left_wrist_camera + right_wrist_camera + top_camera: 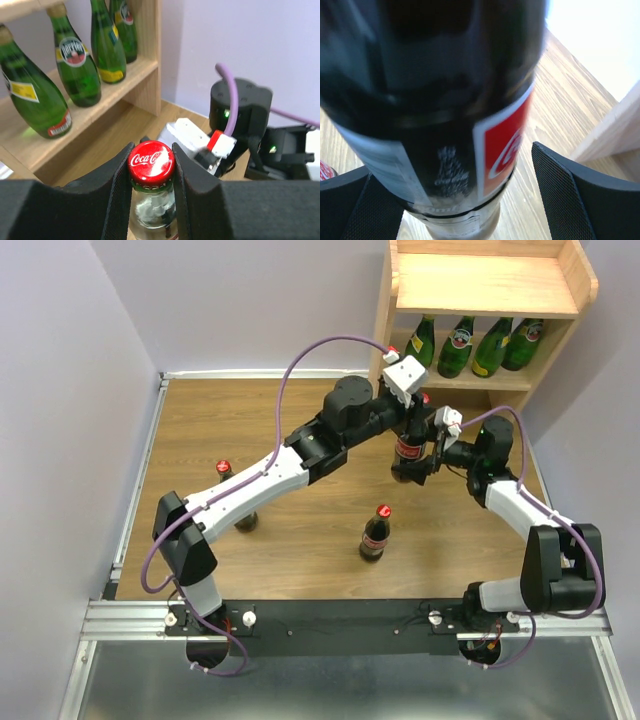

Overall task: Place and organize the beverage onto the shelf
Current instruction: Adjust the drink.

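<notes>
My left gripper [152, 148] is shut on the red cap of a dark cola bottle [151, 165], in front of the shelf [485, 285]. In the top view the same cola bottle [405, 453] hangs below the left gripper [415, 405]. My right gripper [430, 448] stands open around its body. In the right wrist view the cola bottle [435, 100] fills the space between the right gripper's [452, 167] fingers, with a gap at the right finger [570, 190]. Several green bottles [470, 345] with gold caps stand on the shelf's lower tier, where the left wrist view also shows these green bottles [75, 65].
A second cola bottle [375, 533] stands upright on the wooden floor near the middle. A third cola bottle [226, 469] stands at the left, partly hidden behind the left arm. Lilac walls close the left and back sides. The shelf's top board is bare.
</notes>
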Robot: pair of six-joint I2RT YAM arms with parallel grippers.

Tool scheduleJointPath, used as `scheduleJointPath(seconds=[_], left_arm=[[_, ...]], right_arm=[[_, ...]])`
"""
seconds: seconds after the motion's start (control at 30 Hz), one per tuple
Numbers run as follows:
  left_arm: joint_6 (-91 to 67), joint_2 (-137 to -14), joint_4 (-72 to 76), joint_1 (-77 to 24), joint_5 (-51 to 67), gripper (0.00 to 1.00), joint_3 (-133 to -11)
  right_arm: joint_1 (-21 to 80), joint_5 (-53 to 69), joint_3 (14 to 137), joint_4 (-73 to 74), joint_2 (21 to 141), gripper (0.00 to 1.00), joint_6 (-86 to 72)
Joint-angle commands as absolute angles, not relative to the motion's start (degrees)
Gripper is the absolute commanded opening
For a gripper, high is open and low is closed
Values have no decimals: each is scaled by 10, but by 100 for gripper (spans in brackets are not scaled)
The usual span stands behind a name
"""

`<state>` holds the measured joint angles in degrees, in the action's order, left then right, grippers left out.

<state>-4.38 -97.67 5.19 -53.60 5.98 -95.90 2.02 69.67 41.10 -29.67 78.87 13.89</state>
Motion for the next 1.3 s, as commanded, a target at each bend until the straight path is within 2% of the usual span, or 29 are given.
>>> scheduleJointPath(seconds=[0.0,0.27,0.67,0.77,0.87,0.9,0.97,1.0,1.07,1.27], left_arm=[[-45,-910,156,-536,44,0,-1039],[-53,-908,152,-536,45,0,-1062],[-60,-905,162,-536,33,0,-1070],[-62,-904,164,-536,33,0,-1070],[-62,-901,166,-536,33,0,-1069],[-62,-900,167,-536,32,0,-1068],[-62,-894,168,-536,30,0,-1063],[-62,-892,170,-536,28,0,-1061],[-60,-885,172,-536,26,0,-1052],[-62,-855,204,-532,24,0,-999]], right_arm=[[40,715,431,-325,794,100,119],[51,707,449,-413,798,98,64],[87,678,481,-499,805,91,-38],[95,672,481,-510,810,83,-48],[98,669,484,-531,818,63,-68],[98,667,484,-537,820,47,-82],[98,660,483,-555,820,30,-92],[98,651,478,-563,817,14,-97],[98,644,475,-571,812,2,-100],[98,622,484,-570,782,1,-127]])
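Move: The Coke bottle already hangs by its neck from the left hand, its middle about 9 cm below that hand, straight under it. From the right hand, open around its lower body, the bottle's middle is some 3 cm left and 3 cm above. The nearest green bottle on the shelf stands about 14 cm ahead of the left hand, 1 cm right and 4 cm lower; the standing Coke is 15 cm back, 6 cm left and 23 cm below the left hand. The Coke bottle, still pinched at the neck, is raised by the left hand about 7 cm, mostly early on, easing a little to the left. The right hand follows it up some 8 cm while pushing about 5 cm left so the bottle sits deeper between its fingers, rolling slightly, then closes on the lower body. ##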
